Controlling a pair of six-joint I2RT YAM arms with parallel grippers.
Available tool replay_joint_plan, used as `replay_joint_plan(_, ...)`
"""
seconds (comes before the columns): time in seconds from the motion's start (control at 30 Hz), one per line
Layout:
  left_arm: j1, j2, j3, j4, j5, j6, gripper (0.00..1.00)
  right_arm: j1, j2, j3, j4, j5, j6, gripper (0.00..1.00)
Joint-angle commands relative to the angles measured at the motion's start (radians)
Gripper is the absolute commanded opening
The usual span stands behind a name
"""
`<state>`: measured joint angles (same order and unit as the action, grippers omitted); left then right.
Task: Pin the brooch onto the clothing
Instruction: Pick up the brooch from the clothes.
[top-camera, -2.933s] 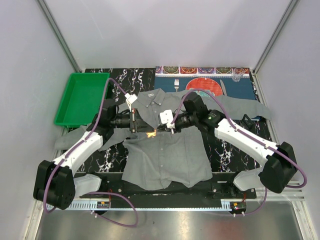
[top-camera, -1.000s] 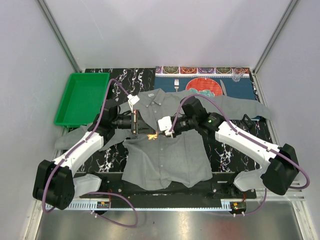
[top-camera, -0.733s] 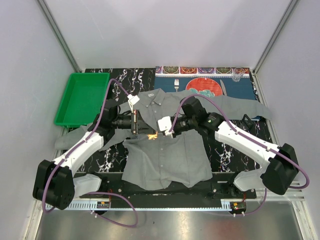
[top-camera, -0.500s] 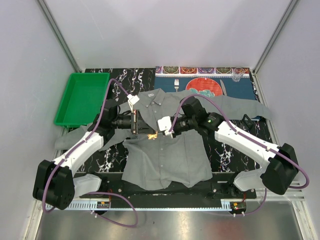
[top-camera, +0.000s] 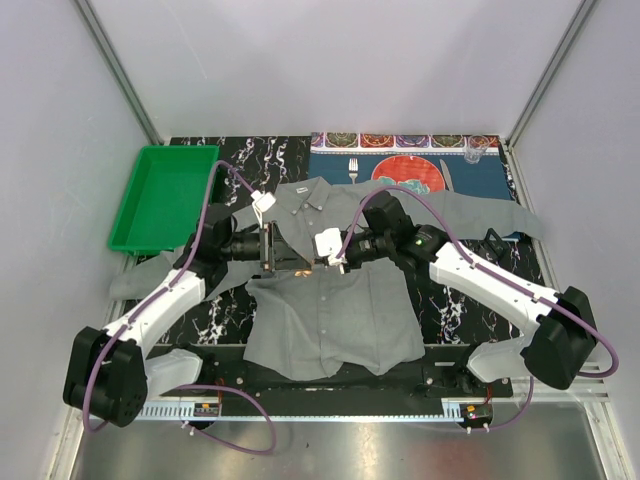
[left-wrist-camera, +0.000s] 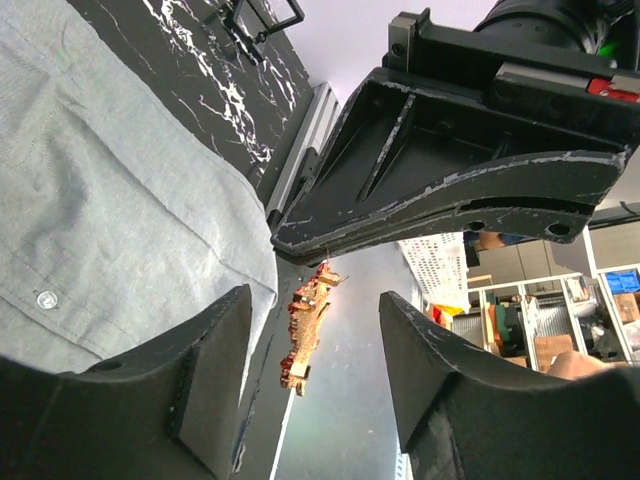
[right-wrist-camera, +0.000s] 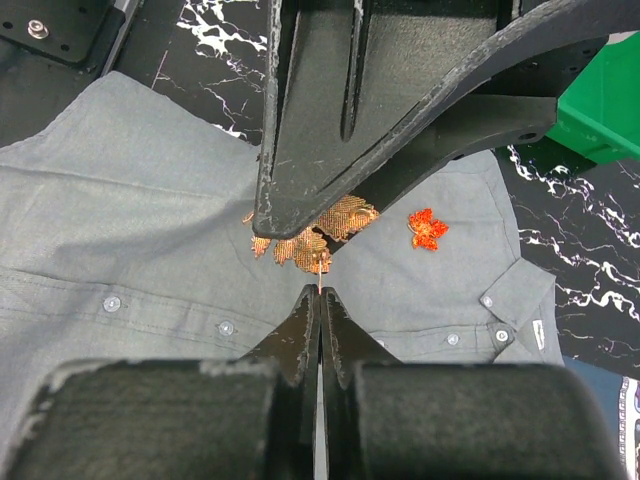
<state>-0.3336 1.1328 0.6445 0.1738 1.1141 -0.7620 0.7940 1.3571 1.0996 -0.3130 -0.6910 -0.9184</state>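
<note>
The brooch (left-wrist-camera: 305, 335), a gold and red leaf shape, hangs in the air between the spread fingers of my open left gripper (left-wrist-camera: 316, 312) without touching them. My right gripper (right-wrist-camera: 320, 292) is shut on the brooch's thin pin, and the gold leaf (right-wrist-camera: 322, 232) shows just past its tips. Its black fingers (left-wrist-camera: 450, 190) fill the top of the left wrist view. The clothing (top-camera: 330, 310), a grey buttoned shirt, lies flat on the table under both grippers (top-camera: 290, 262) (top-camera: 320, 263). The brooch (top-camera: 305, 266) hovers above the shirt's chest (right-wrist-camera: 120, 230).
A small red leaf ornament (right-wrist-camera: 427, 228) lies on the shirt near the collar. A green tray (top-camera: 160, 195) stands at the back left. A blue placemat (top-camera: 480, 175) with a red plate (top-camera: 412, 172), fork and knife lies at the back right.
My left gripper has opened and let go of the brooch, drawing back slightly left. My right gripper has shut on the brooch's pin and now holds it alone.
</note>
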Motion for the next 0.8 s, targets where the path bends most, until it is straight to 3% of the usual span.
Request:
replay_joint_plan(0.0, 0.005, -0.019, -0.006, 0.114, -0.003, -0.063, 0.55, 0.010, -0.018, 0.013, 0.063, -0.013, 0.050, 0.00)
replay_joint_plan(0.2, 0.005, 0.002, -0.026, 0.237, 0.001, -0.168, 0.36, 0.010, -0.010, 0.013, 0.072, -0.027, 0.056, 0.00)
replay_joint_plan(0.4, 0.005, 0.013, -0.028, 0.247, -0.003, -0.178, 0.34, 0.010, 0.004, 0.020, 0.075, -0.013, 0.058, 0.00)
replay_joint_plan(0.53, 0.005, 0.015, -0.034, 0.250, -0.005, -0.178, 0.20, 0.010, 0.004, 0.019, 0.075, -0.007, 0.061, 0.00)
replay_joint_plan(0.63, 0.005, 0.015, -0.037, 0.240, -0.010, -0.171, 0.18, 0.010, 0.004, 0.017, 0.075, -0.005, 0.059, 0.00)
replay_joint_plan(0.77, 0.005, 0.016, -0.034, 0.240, -0.014, -0.168, 0.02, 0.010, 0.004, 0.019, 0.075, -0.010, 0.064, 0.02)
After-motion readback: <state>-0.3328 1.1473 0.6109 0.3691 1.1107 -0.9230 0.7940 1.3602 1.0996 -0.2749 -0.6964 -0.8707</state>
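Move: The gold brooch hangs by its pin from my shut right fingertips, about 2 cm back, 3 cm to the left and 1 cm below my right hand. It lies between my open left fingers, some 2 cm back and 1 cm to the left of that hand point, level with it. From my left hand, the orange brooch lies on the shirt about 6 cm ahead, 10 cm left and 18 cm below; the shirt's button row runs beneath, some 3 cm to the right and 19 cm below. I close my left fingers around the gold brooch from more than half open to nearly shut, bringing the pads up against its edge-on body, while that hand rises about 1 cm and its fingertips tilt up some 5 degrees. My right hand keeps its tight little pinch on the pin and stays practically in place. ##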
